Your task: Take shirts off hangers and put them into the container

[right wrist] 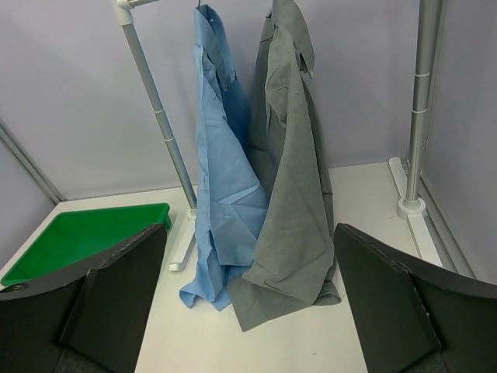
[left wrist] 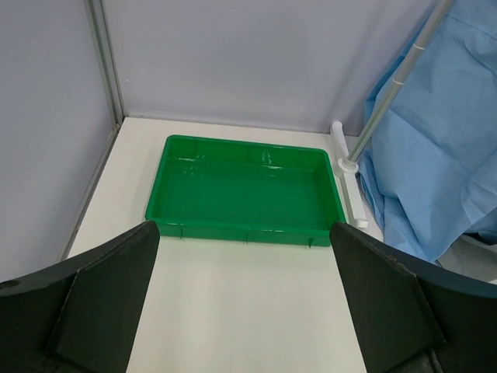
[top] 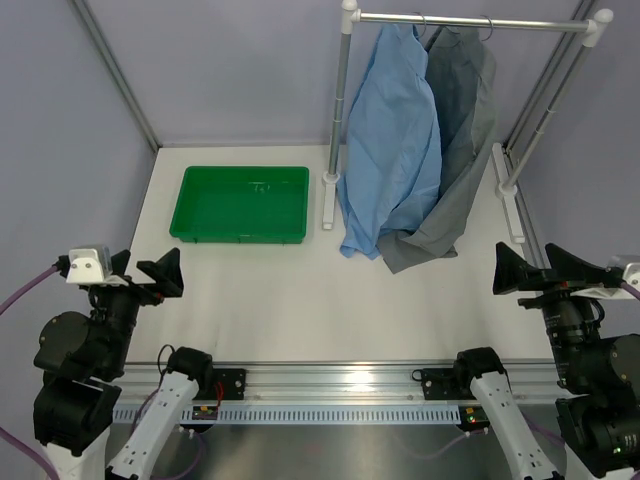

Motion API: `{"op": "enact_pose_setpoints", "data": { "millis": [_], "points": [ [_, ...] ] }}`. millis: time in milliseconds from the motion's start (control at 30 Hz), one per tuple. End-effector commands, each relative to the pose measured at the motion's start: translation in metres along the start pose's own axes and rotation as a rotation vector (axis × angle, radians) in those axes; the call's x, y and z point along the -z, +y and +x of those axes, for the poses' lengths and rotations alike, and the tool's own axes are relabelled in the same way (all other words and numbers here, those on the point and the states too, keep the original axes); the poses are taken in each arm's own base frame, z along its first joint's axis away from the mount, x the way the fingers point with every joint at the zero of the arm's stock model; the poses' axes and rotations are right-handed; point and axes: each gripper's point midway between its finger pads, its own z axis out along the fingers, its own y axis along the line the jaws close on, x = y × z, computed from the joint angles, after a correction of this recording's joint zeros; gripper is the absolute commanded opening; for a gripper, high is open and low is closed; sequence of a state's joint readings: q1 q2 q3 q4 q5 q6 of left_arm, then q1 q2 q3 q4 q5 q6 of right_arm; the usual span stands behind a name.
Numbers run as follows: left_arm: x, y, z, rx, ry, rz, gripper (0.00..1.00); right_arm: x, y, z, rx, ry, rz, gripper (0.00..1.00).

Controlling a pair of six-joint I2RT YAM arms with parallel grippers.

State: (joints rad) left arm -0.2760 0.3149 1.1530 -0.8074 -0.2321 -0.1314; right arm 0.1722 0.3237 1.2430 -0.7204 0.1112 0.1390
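Two shirts hang from the rack rail at the back right, their hems resting on the table. The light blue shirt (top: 388, 130) (right wrist: 221, 186) (left wrist: 439, 148) is on the left and the slate grey shirt (top: 465, 165) (right wrist: 293, 194) is on the right. Of the hangers only thin hooks (top: 420, 20) (top: 487, 24) show over the rail. The green container (top: 240, 206) (left wrist: 245, 186) (right wrist: 78, 233) lies at the back left with nothing in it. My left gripper (top: 145, 270) (left wrist: 245, 227) hovers open near the front left, facing the container. My right gripper (top: 540, 268) (right wrist: 250, 229) is open at the front right, facing the shirts.
The rack has a metal rail (top: 470, 20), a grey metal left pole (top: 338, 110) with a foot (top: 328, 205) beside the container, and a slanted right pole (top: 548, 105) on a base (top: 508, 195). Grey walls enclose the table. A metal track (top: 320, 385) runs along the near edge.
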Motion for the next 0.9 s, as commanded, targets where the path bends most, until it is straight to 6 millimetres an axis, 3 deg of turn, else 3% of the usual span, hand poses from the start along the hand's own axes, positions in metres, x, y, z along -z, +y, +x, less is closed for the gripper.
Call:
{"op": "enact_pose_setpoints", "data": {
  "millis": [0, 133, 233, 267, 433, 467, 500, 567, 600, 667, 700, 767, 800, 833, 867],
  "points": [
    [-0.006, -0.011, -0.003, 0.001, -0.023, 0.059, 0.99, -0.011, 0.01, -0.001, 0.001, 0.034, -0.045, 0.99],
    [-0.013, -0.017, 0.003, -0.002, -0.006, 0.08, 0.99, -0.021, 0.021, 0.004, 0.025, 0.083, -0.102, 0.99],
    [-0.02, -0.018, 0.007, -0.008, 0.006, 0.08, 0.99, -0.033, 0.021, -0.008, 0.001, 0.101, -0.069, 0.99],
    [-0.022, -0.018, 0.009, -0.007, 0.012, 0.081, 0.99, -0.033, 0.023, -0.021, 0.001, 0.079, -0.067, 0.99],
    [-0.04, -0.028, 0.025, 0.014, 0.047, 0.113, 0.99, -0.072, 0.038, -0.029, 0.047, 0.156, -0.115, 0.99],
    [-0.047, -0.03, 0.039, 0.012, 0.074, 0.115, 0.99, -0.078, 0.04, -0.04, 0.04, 0.148, -0.11, 0.99],
    [-0.052, -0.033, 0.045, 0.014, 0.083, 0.128, 0.99, -0.102, 0.031, -0.024, 0.037, 0.228, -0.043, 0.99],
    [-0.063, -0.037, 0.052, 0.024, 0.082, 0.139, 0.99, -0.12, 0.033, -0.031, 0.033, 0.245, -0.028, 1.0],
    [-0.068, -0.037, 0.064, 0.027, 0.104, 0.138, 0.99, -0.141, 0.035, -0.015, 0.024, 0.307, -0.021, 0.99],
    [-0.075, -0.04, 0.069, 0.041, 0.109, 0.143, 0.99, -0.161, 0.043, -0.019, -0.006, 0.31, -0.038, 1.0],
    [-0.08, -0.039, 0.076, 0.043, 0.114, 0.138, 0.99, -0.181, 0.046, -0.01, -0.011, 0.334, -0.045, 0.99],
    [-0.084, -0.039, 0.084, 0.043, 0.118, 0.132, 0.99, -0.197, 0.05, -0.015, -0.009, 0.323, -0.052, 1.0],
    [-0.086, -0.038, 0.089, 0.042, 0.122, 0.127, 0.99, -0.214, 0.051, -0.001, -0.002, 0.365, -0.048, 1.0],
    [-0.09, -0.037, 0.1, 0.04, 0.134, 0.125, 0.99, -0.222, 0.052, 0.001, 0.006, 0.371, -0.049, 1.0],
    [-0.091, -0.036, 0.104, 0.038, 0.138, 0.121, 0.99, -0.229, 0.056, -0.008, 0.012, 0.354, -0.055, 0.99]
  ]
}}
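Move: The blue shirt hangs some 35 cm ahead of the right hand and 9 cm to its left, its middle roughly 15 cm lower. The grey shirt hangs beside it, about straight ahead at 36 cm, and the rack's left post stands about 9 cm left of the blue shirt. From the left hand that shirt is about 33 cm ahead, 31 cm right and 10 cm lower; the container is some 28 cm ahead, 3 cm right and 31 cm below. Touching nothing yet, the right hand heads for the hanging shirts with its fingers wide open, speeding forward about 20 cm and drifting 5 cm left. It climbs some 7 cm, then starts to sink as it tips down about 20 degrees. The open left hand sinks 11 cm while going forward 8 cm and right 5 cm, tipping slightly down, nearing the container and blue shirt. ##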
